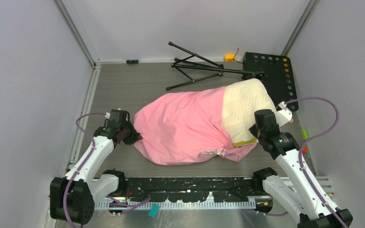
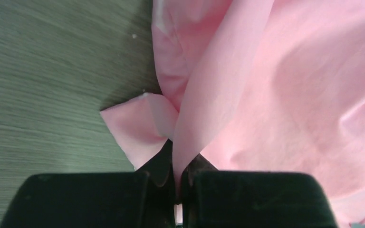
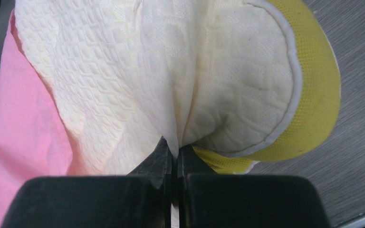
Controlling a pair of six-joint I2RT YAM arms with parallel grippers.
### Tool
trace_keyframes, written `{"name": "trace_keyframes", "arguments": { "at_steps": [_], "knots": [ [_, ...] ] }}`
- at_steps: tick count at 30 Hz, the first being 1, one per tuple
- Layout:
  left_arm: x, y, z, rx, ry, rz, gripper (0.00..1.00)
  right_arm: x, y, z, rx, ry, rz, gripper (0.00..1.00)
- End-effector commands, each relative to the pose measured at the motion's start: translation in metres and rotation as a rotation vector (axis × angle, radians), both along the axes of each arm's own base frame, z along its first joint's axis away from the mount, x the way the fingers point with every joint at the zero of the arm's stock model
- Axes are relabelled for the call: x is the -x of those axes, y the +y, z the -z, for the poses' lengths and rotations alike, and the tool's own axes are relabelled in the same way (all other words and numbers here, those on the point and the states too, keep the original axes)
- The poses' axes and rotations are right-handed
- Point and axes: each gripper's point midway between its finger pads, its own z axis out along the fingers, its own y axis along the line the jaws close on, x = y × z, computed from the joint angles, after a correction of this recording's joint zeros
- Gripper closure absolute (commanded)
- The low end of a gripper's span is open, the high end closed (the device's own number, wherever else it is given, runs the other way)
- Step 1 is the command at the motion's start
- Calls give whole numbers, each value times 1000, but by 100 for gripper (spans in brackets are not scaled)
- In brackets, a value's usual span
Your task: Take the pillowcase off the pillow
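The pink pillowcase [image 1: 185,126] lies wrinkled across the table's middle and covers the left part of the pillow. The cream quilted pillow [image 1: 244,107] sticks out of it at the right, with its yellow edge band [image 1: 245,141] at the near corner. My left gripper [image 1: 134,137] is shut on a fold at the pillowcase's left end [image 2: 180,147]. My right gripper [image 1: 257,133] is shut on a pinch of the pillow's cream fabric [image 3: 173,142] beside the yellow band [image 3: 313,95]. Pink cloth [image 3: 14,142] shows at the left of the right wrist view.
A black tripod [image 1: 199,69] lies at the back of the table. A black perforated plate [image 1: 273,71] sits at the back right, partly under the pillow. A small orange object [image 1: 229,57] is by the back wall. White walls enclose the table.
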Motion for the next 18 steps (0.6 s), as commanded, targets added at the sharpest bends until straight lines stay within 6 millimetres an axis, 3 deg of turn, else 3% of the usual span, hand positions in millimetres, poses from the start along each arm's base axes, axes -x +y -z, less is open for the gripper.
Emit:
{"name": "trace_keyframes", "arguments": {
  "at_steps": [1, 4, 9, 18],
  "knots": [
    [-43, 21, -32, -90, -154, -110, 100, -27, 5, -52, -22, -169, -7, 100],
    [-58, 32, -61, -147, -203, -154, 100, -35, 5, -71, -17, -201, -4, 100],
    [-88, 57, -133, -297, -375, -176, 100, -42, 0, -103, -2, -258, 28, 100],
    [-91, 139, -228, -774, -435, -302, 100, -17, -43, -119, 111, -312, 209, 100]
  ]
}}
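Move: The left hand already pinches the closed end of the pillowcase low over the table; the middle of the case's opening edge lies about 42 cm to its right and 11 cm ahead, a few cm higher, and the pillow's bare end is some 54 cm right and 13 cm ahead. From the right hand, gripping the pillow, that edge is roughly 14 cm left, 6 cm ahead and 5 cm lower, with the bare end's middle 8 cm ahead, 2 cm left. Upward first of all, the left hand hauls its pinched end of the pillowcase about 18 cm up, 10 cm forward and 8 cm left, away from the pillow's bare end, gathering speed and swinging the fingers outward by some 35 degrees. The right hand keeps its grip on the pillow and lifts it about 7 cm, edging forward and then slightly back and right. ##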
